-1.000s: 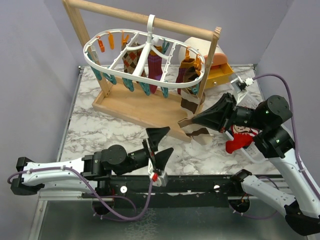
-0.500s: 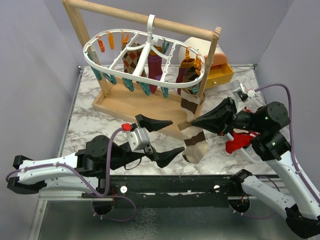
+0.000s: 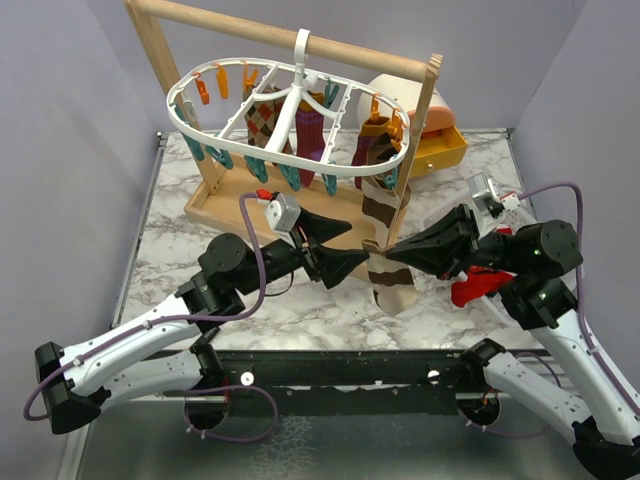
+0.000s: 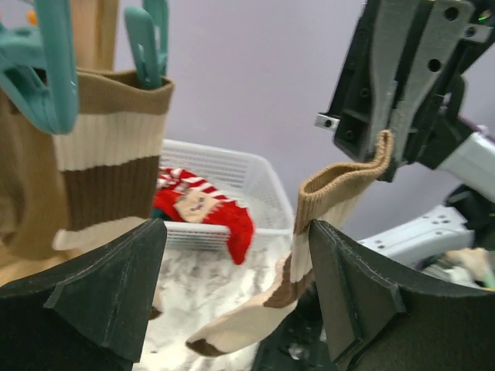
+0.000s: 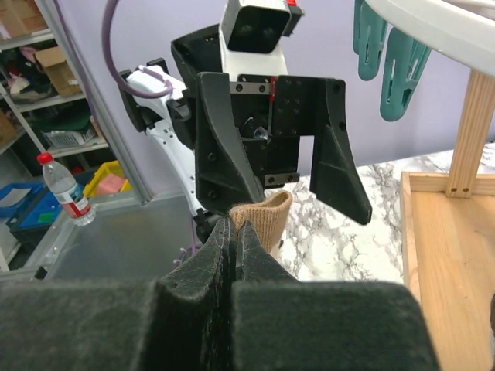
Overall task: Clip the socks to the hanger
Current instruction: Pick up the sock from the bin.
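A tan sock with brown bands hangs by its cuff from my right gripper, which is shut on it. My left gripper faces it from the left, open. One finger stands right beside the sock's leg; the other is well clear. Behind, the white oval hanger carries an argyle sock, a maroon sock and a matching tan-brown sock on a teal clip. A red-and-white sock lies at the right.
The hanger hangs from a wooden rack at the back. A white slatted basket holds the red sock near the right arm. Spare teal clips dangle above the grippers. A yellow box stands at the back right.
My left arm has swung up from the near table edge and to the right, bringing its open jaws up to the held sock; they have narrowed a little. The right gripper kept its grip.
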Tool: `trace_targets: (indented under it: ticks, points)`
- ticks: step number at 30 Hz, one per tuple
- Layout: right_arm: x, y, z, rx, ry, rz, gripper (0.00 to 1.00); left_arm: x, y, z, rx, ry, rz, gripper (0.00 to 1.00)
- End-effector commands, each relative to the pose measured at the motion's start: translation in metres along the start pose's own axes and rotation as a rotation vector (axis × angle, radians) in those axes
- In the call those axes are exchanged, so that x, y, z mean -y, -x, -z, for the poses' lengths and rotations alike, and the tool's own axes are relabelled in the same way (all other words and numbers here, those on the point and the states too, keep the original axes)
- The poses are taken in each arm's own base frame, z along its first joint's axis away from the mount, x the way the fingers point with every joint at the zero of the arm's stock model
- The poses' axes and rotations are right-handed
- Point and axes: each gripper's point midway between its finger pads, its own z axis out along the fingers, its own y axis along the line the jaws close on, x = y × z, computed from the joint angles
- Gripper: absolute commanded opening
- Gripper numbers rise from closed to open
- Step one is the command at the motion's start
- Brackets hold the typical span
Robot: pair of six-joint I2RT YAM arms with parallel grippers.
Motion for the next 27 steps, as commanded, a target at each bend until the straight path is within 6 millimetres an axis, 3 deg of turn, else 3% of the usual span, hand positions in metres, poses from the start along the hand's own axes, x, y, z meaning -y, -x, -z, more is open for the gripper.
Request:
trace_targets:
  ticks: [1,7,12,19,23,27]
  points:
    - [-0.010,0.005,0.001,0.029,0.040,0.018,0.00,0.039,0.012,0.004,0.036,-0.214,0.152,0.80]
    - [-0.010,0.006,-0.001,0.062,0.052,-0.006,0.01,0.047,0.009,0.007,0.044,-0.272,0.160,0.80]
    - [-0.010,0.009,-0.002,0.092,0.064,-0.025,0.01,0.052,0.007,0.008,0.045,-0.312,0.155,0.70]
    - [-0.008,0.012,-0.005,0.136,0.070,-0.049,0.01,0.052,-0.003,0.003,0.026,-0.328,0.161,0.64]
    - [-0.006,0.013,-0.005,0.152,0.067,-0.055,0.00,0.052,-0.006,0.001,0.025,-0.335,0.150,0.56]
    - [-0.006,0.012,-0.005,0.162,0.073,-0.068,0.01,0.052,-0.002,0.000,0.051,-0.338,0.133,0.37]
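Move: The free side of the held sock's cuff stands about 4 cm back and 4 cm to the right of my left hand point, nearly level with it. The hanging striped sock is some 11 cm ahead and 5 cm right of that hand, slightly higher; a teal clip hangs about 10 cm ahead, 4 cm left and 7 cm up. My right hand already pinches the cuff, whose middle lies some 3 cm to its left, level fore and aft and in height. I bring my left hand back about 4.5 cm and a little to the right, rising slightly and then easing down, while it swings some 20 degrees clockwise so the fingers face the cuff squarely. I narrow them from wide open to about half, one on each side of the cuff. My right hand keeps its pinch nearly in place, tipping its fingertips slightly up. ##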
